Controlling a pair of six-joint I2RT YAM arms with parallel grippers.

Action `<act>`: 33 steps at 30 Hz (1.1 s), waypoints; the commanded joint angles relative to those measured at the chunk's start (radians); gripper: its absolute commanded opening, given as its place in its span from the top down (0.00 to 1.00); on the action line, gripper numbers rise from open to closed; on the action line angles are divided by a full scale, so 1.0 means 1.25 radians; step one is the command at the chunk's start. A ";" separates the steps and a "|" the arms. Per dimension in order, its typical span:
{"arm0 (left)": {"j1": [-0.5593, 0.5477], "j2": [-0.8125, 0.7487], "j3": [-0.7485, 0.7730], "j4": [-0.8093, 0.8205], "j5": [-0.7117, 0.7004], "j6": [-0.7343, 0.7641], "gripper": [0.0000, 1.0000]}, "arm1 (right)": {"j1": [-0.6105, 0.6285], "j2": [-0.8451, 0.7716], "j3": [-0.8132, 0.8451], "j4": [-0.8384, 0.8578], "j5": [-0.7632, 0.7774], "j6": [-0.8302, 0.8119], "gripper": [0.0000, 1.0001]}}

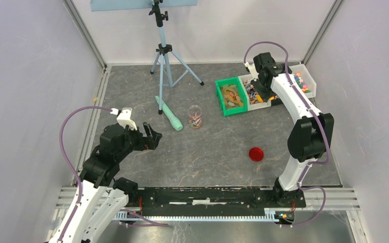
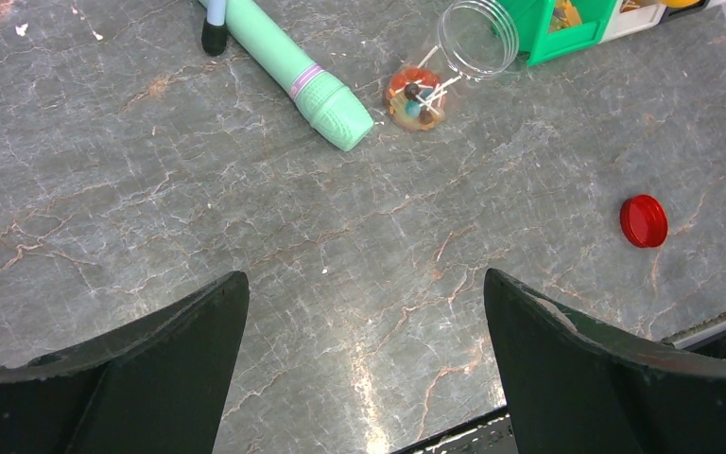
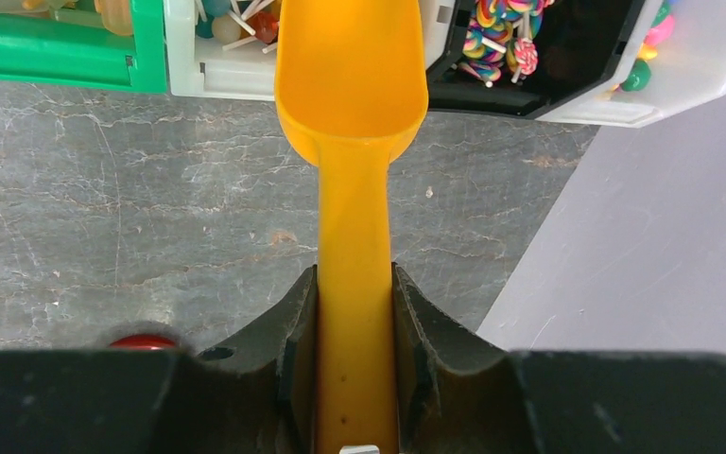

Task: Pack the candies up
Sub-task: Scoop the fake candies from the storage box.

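My right gripper (image 3: 354,279) is shut on the handle of an orange scoop (image 3: 350,76). The scoop's bowl looks empty and points at the bins. Candies (image 3: 246,21) lie in a white bin (image 3: 217,76) just beyond the scoop, and striped lollipops (image 3: 503,38) fill a black compartment to its right. In the top view this gripper (image 1: 261,88) hovers over the white bin (image 1: 256,106). A clear jar (image 2: 477,38) stands mid-table with a few candies (image 2: 414,99) at its bottom. My left gripper (image 2: 364,284) is open over bare table, well short of the jar (image 1: 195,116).
A red round lid (image 1: 256,154) lies on the table right of centre. A mint-green tool (image 1: 168,114) lies left of the jar. A green bin (image 1: 230,96) sits beside the white one, with another white bin (image 1: 308,76) at the far right. A tripod (image 1: 164,50) stands at the back.
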 commanded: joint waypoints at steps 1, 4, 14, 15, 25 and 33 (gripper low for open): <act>-0.001 -0.004 -0.002 0.027 0.006 0.010 0.00 | 0.000 0.038 0.061 -0.023 -0.016 -0.006 1.00; -0.001 -0.007 -0.003 0.025 0.002 0.010 0.00 | 0.000 0.062 0.079 -0.027 -0.017 -0.002 1.00; -0.002 -0.010 -0.002 0.023 -0.008 0.008 0.00 | 0.000 0.133 0.104 0.036 -0.050 -0.023 1.00; -0.002 -0.011 -0.003 0.023 -0.009 0.009 0.00 | -0.001 0.134 0.095 0.052 -0.056 -0.023 1.00; -0.002 -0.008 -0.003 0.022 -0.016 0.008 0.00 | -0.007 0.067 -0.068 0.209 -0.101 -0.011 1.00; -0.001 -0.002 -0.001 0.022 -0.012 0.006 0.00 | -0.027 0.002 -0.220 0.336 -0.129 -0.003 1.00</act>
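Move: The right hand, still gripping the yellow scoop, has the white lollipop box about 9 cm ahead and 2 cm to its left, its middle some 13 cm lower. At about the same depth, the green box lies roughly 7 cm ahead and 11 cm left, and the black box 11 cm ahead and 8 cm right. From the idle left hand, the white lollipop box is about 28 cm ahead, 37 cm right and 18 cm down. Downward and forward goes the right hand, carrying the scoop's bowl down into the white lollipop box: it reaches some 3.5 cm out as it sinks, then drops more steeply while easing back about 1 cm, ending roughly 7 cm lower. The fingers keep their grip on the handle and the wrist barely turns, so the bowl comes in low among the lollipops. ##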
